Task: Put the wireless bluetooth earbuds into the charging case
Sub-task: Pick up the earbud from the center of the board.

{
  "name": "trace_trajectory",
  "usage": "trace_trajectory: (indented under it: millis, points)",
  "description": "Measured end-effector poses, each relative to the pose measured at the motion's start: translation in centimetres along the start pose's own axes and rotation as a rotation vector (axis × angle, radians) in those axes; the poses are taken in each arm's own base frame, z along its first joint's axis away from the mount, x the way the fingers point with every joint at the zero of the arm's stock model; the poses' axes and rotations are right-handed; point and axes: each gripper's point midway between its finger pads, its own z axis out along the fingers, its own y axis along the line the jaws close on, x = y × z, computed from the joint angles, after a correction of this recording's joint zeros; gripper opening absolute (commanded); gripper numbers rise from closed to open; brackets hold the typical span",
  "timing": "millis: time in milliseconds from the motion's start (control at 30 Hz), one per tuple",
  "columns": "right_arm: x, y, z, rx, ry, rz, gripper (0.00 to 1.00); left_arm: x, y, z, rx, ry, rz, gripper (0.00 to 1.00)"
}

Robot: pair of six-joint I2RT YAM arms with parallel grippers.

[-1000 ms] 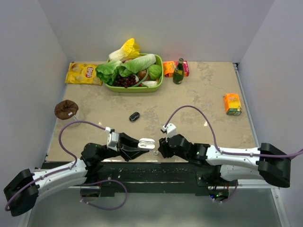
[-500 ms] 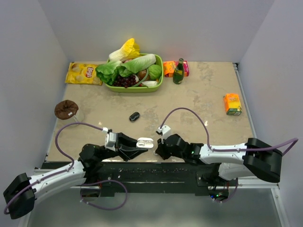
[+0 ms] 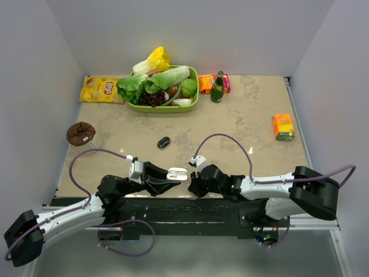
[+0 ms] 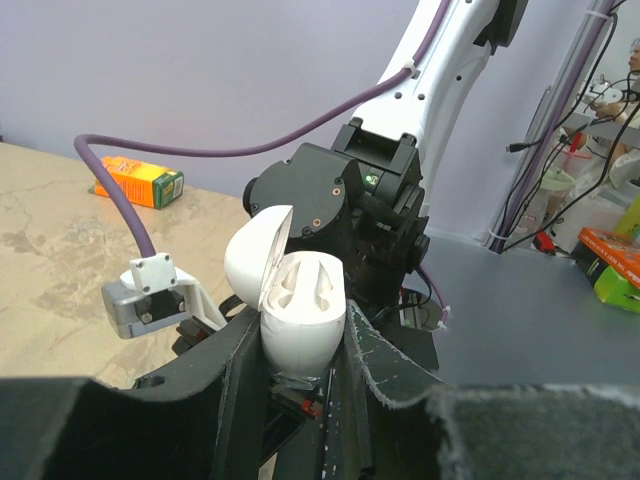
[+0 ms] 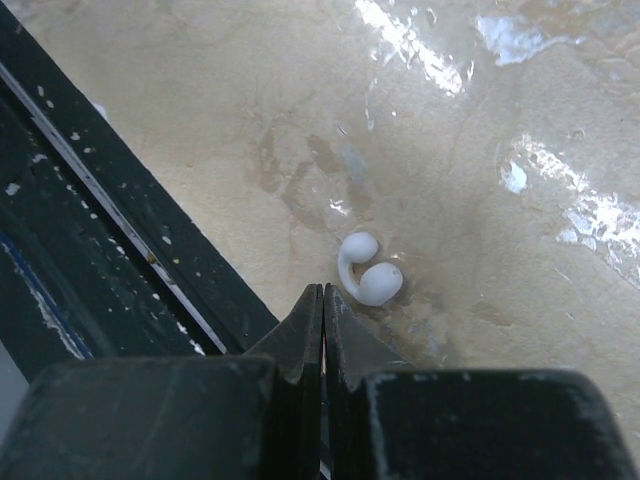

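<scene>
My left gripper (image 4: 300,350) is shut on the white charging case (image 4: 297,305), which it holds upright off the table with the lid open and two empty sockets showing. The top view shows that case (image 3: 177,173) at the left gripper (image 3: 171,176) near the table's front edge. The right gripper (image 5: 323,292) is shut, its fingertips pressed together with nothing between them. One white earbud (image 5: 367,273) lies on the tabletop just beyond and to the right of those tips, apart from them. From above, the right gripper (image 3: 191,186) hides that earbud.
A small black oval case (image 3: 164,142) lies mid-table. At the back stand a green basket (image 3: 195,99) of greens, a yellow chips bag (image 3: 101,89), a green bottle (image 3: 217,87) and an orange packet (image 3: 206,84). An orange box (image 3: 282,127) sits right, a brown object (image 3: 79,133) left.
The right gripper's jaws have closed with nothing between them while it shifted slightly left. The earbud still lies on the table. The left gripper holds the case almost unmoved.
</scene>
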Motion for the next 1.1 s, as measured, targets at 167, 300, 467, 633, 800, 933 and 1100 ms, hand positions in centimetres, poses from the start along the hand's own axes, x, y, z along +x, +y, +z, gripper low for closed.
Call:
trace_trajectory:
  millis: [167, 300, 467, 633, 800, 933, 1100]
  points:
    - [1.4, -0.8, 0.5, 0.036, 0.047, 0.033, 0.0, 0.1, 0.0, 0.0, -0.001, 0.002, -0.001, 0.0]
    - [1.1, -0.9, 0.8, 0.054, 0.039, 0.049, 0.0, -0.1, 0.0, 0.0, 0.001, -0.003, 0.001, 0.0]
    - [0.2, -1.5, 1.4, 0.083, 0.023, 0.075, 0.0, -0.4, -0.2, 0.0, 0.005, -0.013, 0.006, 0.0]
    - [-1.9, -4.7, 1.7, 0.151, -0.024, 0.15, 0.0, -0.7, -0.3, -0.1, 0.006, -0.022, 0.011, 0.0]
    - [-3.8, -7.7, 2.0, 0.218, -0.057, 0.188, 0.0, -0.6, -0.2, -0.1, 0.003, -0.019, 0.009, 0.0]
    - [-5.2, -9.0, 2.8, 0.243, -0.071, 0.19, 0.0, -0.4, -0.1, 0.0, -0.001, -0.012, 0.005, 0.0]
    - [-5.8, -9.5, 3.0, 0.253, -0.075, 0.173, 0.09, -0.1, 0.0, 0.0, -0.004, -0.003, 0.001, 0.0]
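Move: The earbud lies on the board just off my shut right fingertips, about 3 cm ahead, 1 cm to the left and roughly 2 cm below. The white charging case, held in my left hand, hangs some 16 cm above my right fingertips, about 5 cm to their left and 1 cm ahead. The black case is about 25 cm ahead and 12 cm left of them. From my left hand the earbud is around 3 cm ahead, 6 cm right and 17 cm down. Fingers kept shut, I drop my right hand about 1.5 cm to the board beside the earbud, then sweep low and level, some 11 cm forward and 3 cm to the right, away from the near table edge, taking the earbud along with the fingertips. The wrist swings nearly 20 degrees clockwise on the way. My left hand stays put, still gripping the open case. ##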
